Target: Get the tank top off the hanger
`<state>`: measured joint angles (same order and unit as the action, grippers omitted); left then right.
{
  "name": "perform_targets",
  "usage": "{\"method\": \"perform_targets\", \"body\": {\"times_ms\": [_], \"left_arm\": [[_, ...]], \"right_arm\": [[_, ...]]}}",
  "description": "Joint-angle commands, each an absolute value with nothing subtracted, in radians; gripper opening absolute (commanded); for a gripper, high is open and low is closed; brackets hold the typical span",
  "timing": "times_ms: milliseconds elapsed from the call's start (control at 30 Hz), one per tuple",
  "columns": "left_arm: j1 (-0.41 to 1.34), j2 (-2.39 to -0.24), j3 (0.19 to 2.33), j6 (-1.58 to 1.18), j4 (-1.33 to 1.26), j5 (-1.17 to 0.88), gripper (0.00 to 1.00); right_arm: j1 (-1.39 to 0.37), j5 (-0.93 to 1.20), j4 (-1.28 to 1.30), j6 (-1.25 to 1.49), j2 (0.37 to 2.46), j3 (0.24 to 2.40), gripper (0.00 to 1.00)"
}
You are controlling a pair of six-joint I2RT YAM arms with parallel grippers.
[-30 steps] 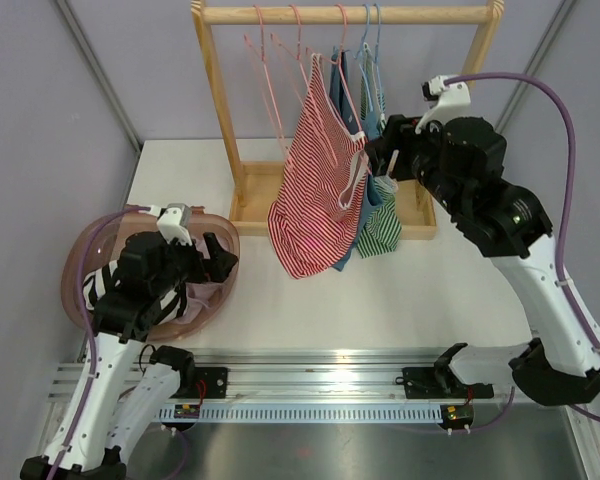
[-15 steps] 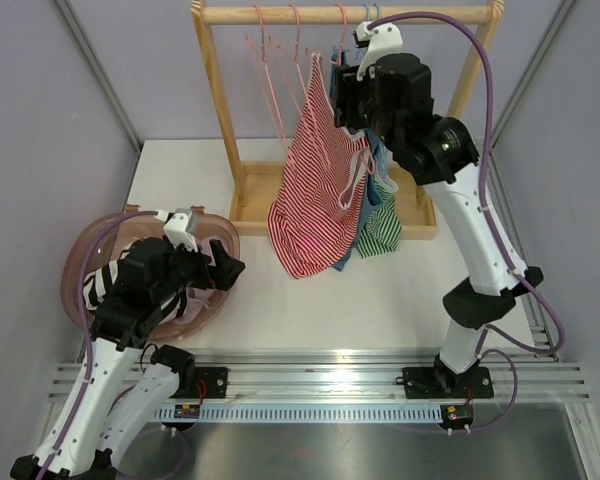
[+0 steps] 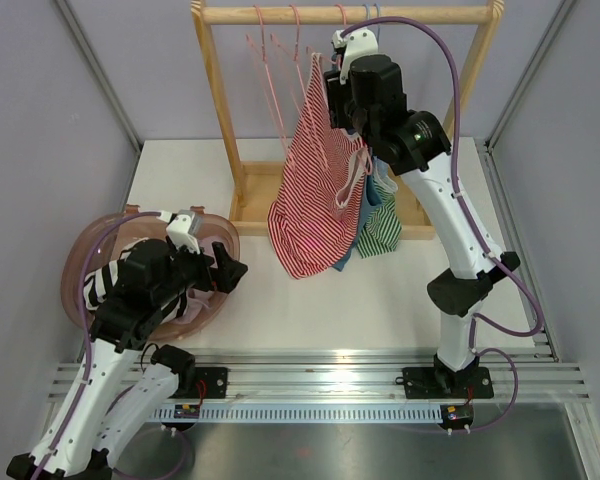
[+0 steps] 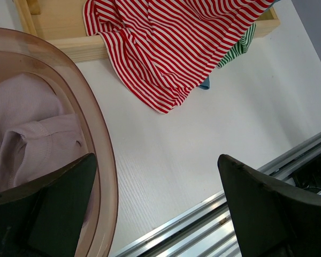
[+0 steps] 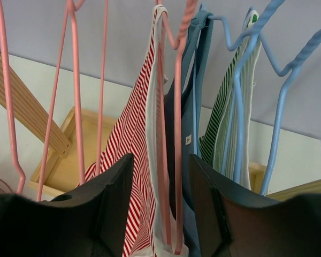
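Observation:
The red-and-white striped tank top (image 3: 308,190) hangs from a pink hanger (image 3: 327,75) on the wooden rack (image 3: 340,14). Its hem drapes over the rack's base. My right gripper (image 3: 333,100) is high at the garment's shoulder. In the right wrist view it (image 5: 160,198) is open, and its jaws stand either side of the pink hanger (image 5: 177,134) and the top's white-edged strap (image 5: 125,144). My left gripper (image 3: 225,270) is open and empty at the basket's right rim. The left wrist view shows it (image 4: 155,209) above the white table, with the top's hem (image 4: 171,48) beyond.
A dark blue top (image 5: 200,80) and a green striped top (image 5: 224,118) hang on blue hangers (image 5: 281,107) just right of the red one. Empty pink hangers (image 5: 75,91) hang to its left. A translucent brown basket (image 4: 104,155) holds clothes (image 4: 32,134) at the left.
My right arm has swung up and left, from beside the clothes on the rack's right to the top of the red tank top's hanger. My left gripper has shifted slightly right.

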<state>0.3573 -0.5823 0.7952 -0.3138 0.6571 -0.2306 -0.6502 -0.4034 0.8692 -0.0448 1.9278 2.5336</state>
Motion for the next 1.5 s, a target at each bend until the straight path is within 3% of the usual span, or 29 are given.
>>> {"method": "perform_targets", "body": {"times_ms": [0,100,267,400,500,533,633,1233,1467], "left_arm": [[0.367,-0.578,0.792,-0.318,0.624,-0.229,0.99],[0.371,-0.578,0.793,-0.319,0.624,-0.227,0.99],[0.385,-0.580,0.792,-0.319,0.624,-0.219,0.99],[0.393,-0.581,0.793,-0.321,0.624,-0.215,0.99],[0.396,-0.583,0.792,-0.321,0.624,-0.215,0.99],[0.396,-0.584,0.792,-0.321,0.624,-0.215,0.99],[0.402,-0.592,0.792,-0.322,0.626,-0.213,0.99],[0.410,-0.592,0.792,-0.322,0.627,-0.207,0.99],[0.410,-0.569,0.796,-0.321,0.624,-0.218,0.99]], "right_arm": [[-0.638,-0.423,0.850,-0.063,1.917,2.542,0.51],[-0.624,-0.379,0.851,-0.040,1.922,2.539,0.44],[-0.600,-0.331,0.864,-0.020,1.947,2.536,0.41],[-0.594,-0.311,0.867,-0.006,1.960,2.539,0.27],[-0.594,-0.302,0.871,0.021,1.959,2.556,0.22],[-0.594,-0.301,0.873,0.023,1.957,2.557,0.14],[-0.594,-0.288,0.870,0.038,1.947,2.557,0.00],[-0.594,-0.195,0.857,0.097,1.798,2.614,0.00],[-0.595,-0.143,0.857,0.117,1.680,2.505,0.00]]}}
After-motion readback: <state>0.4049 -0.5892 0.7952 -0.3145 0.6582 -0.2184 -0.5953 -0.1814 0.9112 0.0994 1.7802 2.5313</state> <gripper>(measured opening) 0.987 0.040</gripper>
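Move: The near wire of the striped tank top's pink hanger runs between the right hand's half-open fingers, about 2 cm ahead, level sideways and 2 cm lower. The striped tank top's middle hangs some 2 cm ahead, 2 cm left and 16 cm down; the nearest bare pink hanger is roughly 3 cm ahead, 6 cm left and 4 cm down. From the left hand, that wire lies about 25 cm ahead, 17 cm right and 20 cm up. Right hand eases forward-down 3 cm, shuts on the hanger, then pulls it up and back about 10 cm. ##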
